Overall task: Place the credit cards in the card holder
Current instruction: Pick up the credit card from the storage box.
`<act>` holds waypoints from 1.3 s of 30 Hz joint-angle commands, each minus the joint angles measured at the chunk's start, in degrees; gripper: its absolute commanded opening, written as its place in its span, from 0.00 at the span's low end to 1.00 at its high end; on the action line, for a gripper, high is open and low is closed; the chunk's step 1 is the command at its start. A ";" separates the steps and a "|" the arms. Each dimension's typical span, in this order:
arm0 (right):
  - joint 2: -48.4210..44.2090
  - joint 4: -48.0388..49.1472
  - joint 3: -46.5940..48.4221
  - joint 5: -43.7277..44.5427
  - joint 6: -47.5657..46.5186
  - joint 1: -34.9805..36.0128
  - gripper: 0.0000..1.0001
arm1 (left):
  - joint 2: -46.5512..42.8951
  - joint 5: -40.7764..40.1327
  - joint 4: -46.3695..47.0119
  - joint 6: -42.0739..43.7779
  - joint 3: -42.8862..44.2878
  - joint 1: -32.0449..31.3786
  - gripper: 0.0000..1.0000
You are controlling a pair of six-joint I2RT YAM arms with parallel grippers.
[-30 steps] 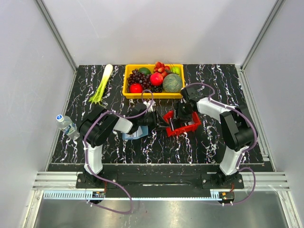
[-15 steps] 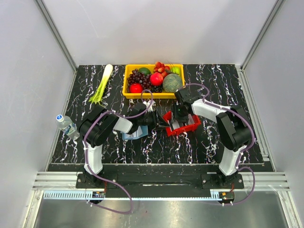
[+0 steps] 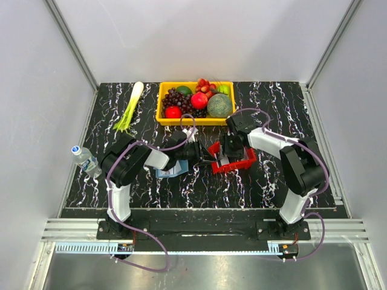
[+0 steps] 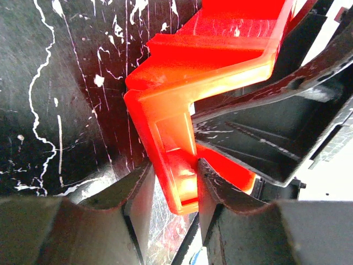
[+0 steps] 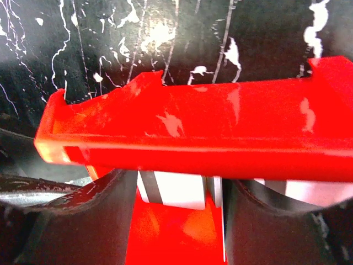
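The red tray [image 3: 242, 163] lies at mid table. My left gripper [image 3: 207, 158] is shut on the tray's left corner; in the left wrist view the red tray wall [image 4: 182, 132] sits pinched between my left gripper's [image 4: 175, 167] two fingers. My right gripper [image 3: 228, 151] dips into the tray from behind and stands open. In the right wrist view a white credit card with a dark stripe [image 5: 179, 189] lies between the fingertips of my right gripper [image 5: 179, 185], and a thin card [image 5: 220, 207] stands on edge against the right finger. The blue card holder [image 3: 171, 171] peeks out under my left arm.
A yellow basket [image 3: 187, 121] full of fruit stands just behind the tray. A leek [image 3: 130, 107] lies at the back left and a water bottle [image 3: 84, 158] at the left edge. The red tray's far wall [image 5: 193, 130] crosses in front of my right fingers.
My right wrist shifted a little left over the tray, then eased back right. Left gripper and tray have stayed put.
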 commanded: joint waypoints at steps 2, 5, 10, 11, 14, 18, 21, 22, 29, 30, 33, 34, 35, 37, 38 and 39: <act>-5.53 -0.84 -0.33 -2.39 0.80 -2.98 0.63 | -1.46 1.07 2.29 2.22 1.29 -0.51 0.28; -5.88 -0.93 -0.42 -3.54 0.80 -4.03 0.63 | -1.46 1.16 2.29 2.22 1.20 -0.51 0.29; -5.45 -0.22 -0.86 -6.17 0.89 -4.57 0.47 | -1.29 1.25 2.20 2.22 1.29 -0.51 0.29; -5.10 -0.22 -0.86 -6.09 0.98 -4.57 0.43 | -1.28 1.16 2.29 2.13 1.29 -0.51 0.28; -4.74 -0.31 -1.03 -5.13 1.15 -4.57 0.27 | -1.37 1.25 2.29 2.04 1.38 -0.51 0.28; -6.31 -0.93 -0.59 -2.76 0.72 -4.57 0.13 | -1.63 1.16 2.29 2.13 1.12 -0.42 0.28; -9.47 -0.84 0.11 -0.47 0.10 -4.57 0.00 | -1.64 1.07 2.20 2.22 1.12 -0.42 0.28; -10.44 -0.84 0.55 -0.12 -0.42 -4.57 0.00 | -1.72 1.07 2.20 2.31 1.03 -0.50 0.28; -13.87 -2.33 2.31 1.47 -1.84 -4.57 0.00 | -2.07 0.81 1.23 2.75 1.47 -0.51 0.28; -14.32 -2.33 2.31 1.47 -1.58 -4.57 0.00 | -2.08 0.81 1.23 2.83 1.38 -0.51 0.28; -15.37 -2.33 2.48 0.94 -0.87 -4.57 0.00 | -2.43 0.72 0.79 3.10 1.73 -0.51 0.28; -15.90 -2.16 2.48 0.77 -0.70 -4.57 0.00 | -2.43 0.72 0.71 3.19 1.73 -0.51 0.28; -16.51 -2.24 2.57 0.59 -0.35 -4.57 0.00 | -2.69 0.81 0.62 3.36 1.64 -0.51 0.29; -17.65 -2.16 2.75 0.42 0.62 -4.57 0.00 | -3.13 0.89 0.44 3.62 1.73 -0.51 0.29; -18.09 -2.16 2.92 0.24 1.23 -4.57 0.00 | -3.48 0.81 0.27 3.80 1.73 -0.51 0.29; -18.62 -1.98 3.10 0.24 2.20 -4.57 0.00 | -4.00 0.63 -0.26 4.32 1.82 -0.51 0.29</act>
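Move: The black credit card stands on edge in the red storage box, beside the right-hand finger of the open right gripper, about 2 cm right and 1 cm ahead of the hand. A striped white card lies just below the fingers, about 1 cm ahead and 2 cm down; a second is roughly 7 cm right, 1 cm ahead and 3 cm down. From the left hand, the black card is some 7 cm right, 1 cm ahead and 2 cm below. Shifting right nearly 2 cm while rising about 2 cm, the right hand holds that height as its fingers shut, pinching the black card, and slips slightly farther right. It then climbs another 6 cm or so straight up, the fingertips tilting about 10 degrees forward. The left hand stays put, still pinching the box's left wall. ##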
